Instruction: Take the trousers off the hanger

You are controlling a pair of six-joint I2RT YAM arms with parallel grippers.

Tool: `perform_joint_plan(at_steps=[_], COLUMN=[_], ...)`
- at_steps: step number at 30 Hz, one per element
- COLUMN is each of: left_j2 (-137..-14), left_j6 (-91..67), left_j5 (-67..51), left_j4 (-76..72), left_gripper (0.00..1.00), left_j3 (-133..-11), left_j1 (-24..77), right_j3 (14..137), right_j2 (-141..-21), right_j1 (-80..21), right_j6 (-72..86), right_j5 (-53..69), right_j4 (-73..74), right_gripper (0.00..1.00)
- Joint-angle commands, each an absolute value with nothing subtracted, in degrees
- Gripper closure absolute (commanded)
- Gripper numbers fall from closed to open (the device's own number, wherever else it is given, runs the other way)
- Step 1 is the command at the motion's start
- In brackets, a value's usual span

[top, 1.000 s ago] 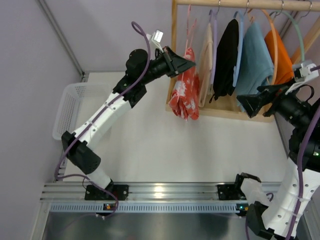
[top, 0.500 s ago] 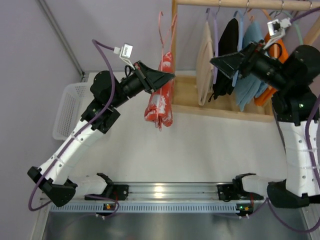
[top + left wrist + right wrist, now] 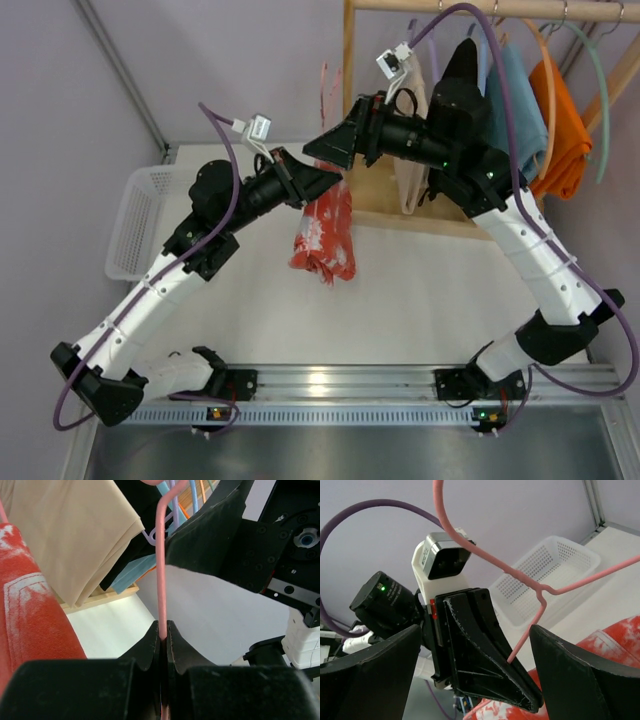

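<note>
The red, white-printed trousers (image 3: 325,232) hang folded over the pale-pink hanger (image 3: 324,92), held in the air left of the rack. My left gripper (image 3: 333,178) is shut on the hanger's wire (image 3: 162,580), with the trousers (image 3: 30,615) just to its left in the left wrist view. My right gripper (image 3: 320,150) stands open right beside the left one. In the right wrist view its fingers (image 3: 590,675) straddle the left gripper (image 3: 480,645) and the hanger's neck (image 3: 540,592), touching neither. The trousers (image 3: 612,637) show at the lower right.
A wooden rack (image 3: 348,70) at the back carries beige (image 3: 410,95), black (image 3: 462,65), teal (image 3: 520,100) and orange (image 3: 560,135) garments on other hangers. A white mesh basket (image 3: 140,215) sits at the table's left edge.
My left gripper has carried the hanger and trousers off the rail, leftward and nearer. My right arm has swung left from the far right, across the rack, up to the hanger.
</note>
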State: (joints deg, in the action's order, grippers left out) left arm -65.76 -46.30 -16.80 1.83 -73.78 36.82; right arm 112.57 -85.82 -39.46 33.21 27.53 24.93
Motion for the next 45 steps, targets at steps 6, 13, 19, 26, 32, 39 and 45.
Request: perform_joint_plan(at_steps=[6,13,19,26,32,39,45], left_j2=[-59.6,-59.7,-60.3,-59.1,-52.4,-40.5,-28.4], left_j6=[-44.6,-45.6,-46.8,-43.5,-25.6,-6.1,11.6], left_j5=[-15.4,-16.1,-16.8,-18.2,-13.0,-11.4,-12.0], left_j4=[-8.7,-8.8,-9.1,-9.2,-0.9,9.2,21.8], left_gripper=[1.00,1.00,1.00,0.77,0.25,0.13,0.02], left_j3=[-74.0,-74.0,-73.9,-72.4,-71.5,-65.3,-55.5], left_j1=[36.7,36.7,36.9,36.9,36.7,36.6,36.6], right_j3=[113.2,114.0,113.2,113.6,113.3,111.6,111.4], right_j2=[-88.5,-90.4,-91.8,-92.8,-90.5,-88.2,-87.8], right_j1=[-42.5,-42.4,-42.5,-42.4,-41.0,-40.3,-39.6], right_j6=[38.6,39.9,42.2,43.9,45.8,49.1,52.1], right_j5=[25.8,25.8,25.4,26.6,28.5,30.2,30.2], right_j4=[19.4,16.4,12.8,11.3,10.7,9.8,8.9], right_gripper=[0.16,0.22,0.51,1.00,1.00,1.00,1.00])
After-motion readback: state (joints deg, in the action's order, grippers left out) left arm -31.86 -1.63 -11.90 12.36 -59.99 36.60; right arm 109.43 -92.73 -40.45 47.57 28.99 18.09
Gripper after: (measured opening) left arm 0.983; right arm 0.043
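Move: The pink hanger's arm just under its neck, where the right fingers will shut, lies about 4 cm ahead, 3 cm left and 2 cm below the right hand. The red trousers' middle hangs some 7 cm ahead, level left-right and 21 cm below that hand. From the left hand, which grips the same arm lower down, the spot is 6 cm up, 1 cm ahead and 1 cm right; the beige trousers are about 13 cm ahead, 15 cm right and 3 cm below. The right fingers close on the pink hanger's arm just below its neck, after easing about 5 cm left and forward and slightly down while the left hand keeps its pinch. The left fingers then open and let go, and the left hand backs off some 15 cm left and back, rolling about 45 degrees, first rising, then dipping. Still gripping, the right hand sinks a little. ##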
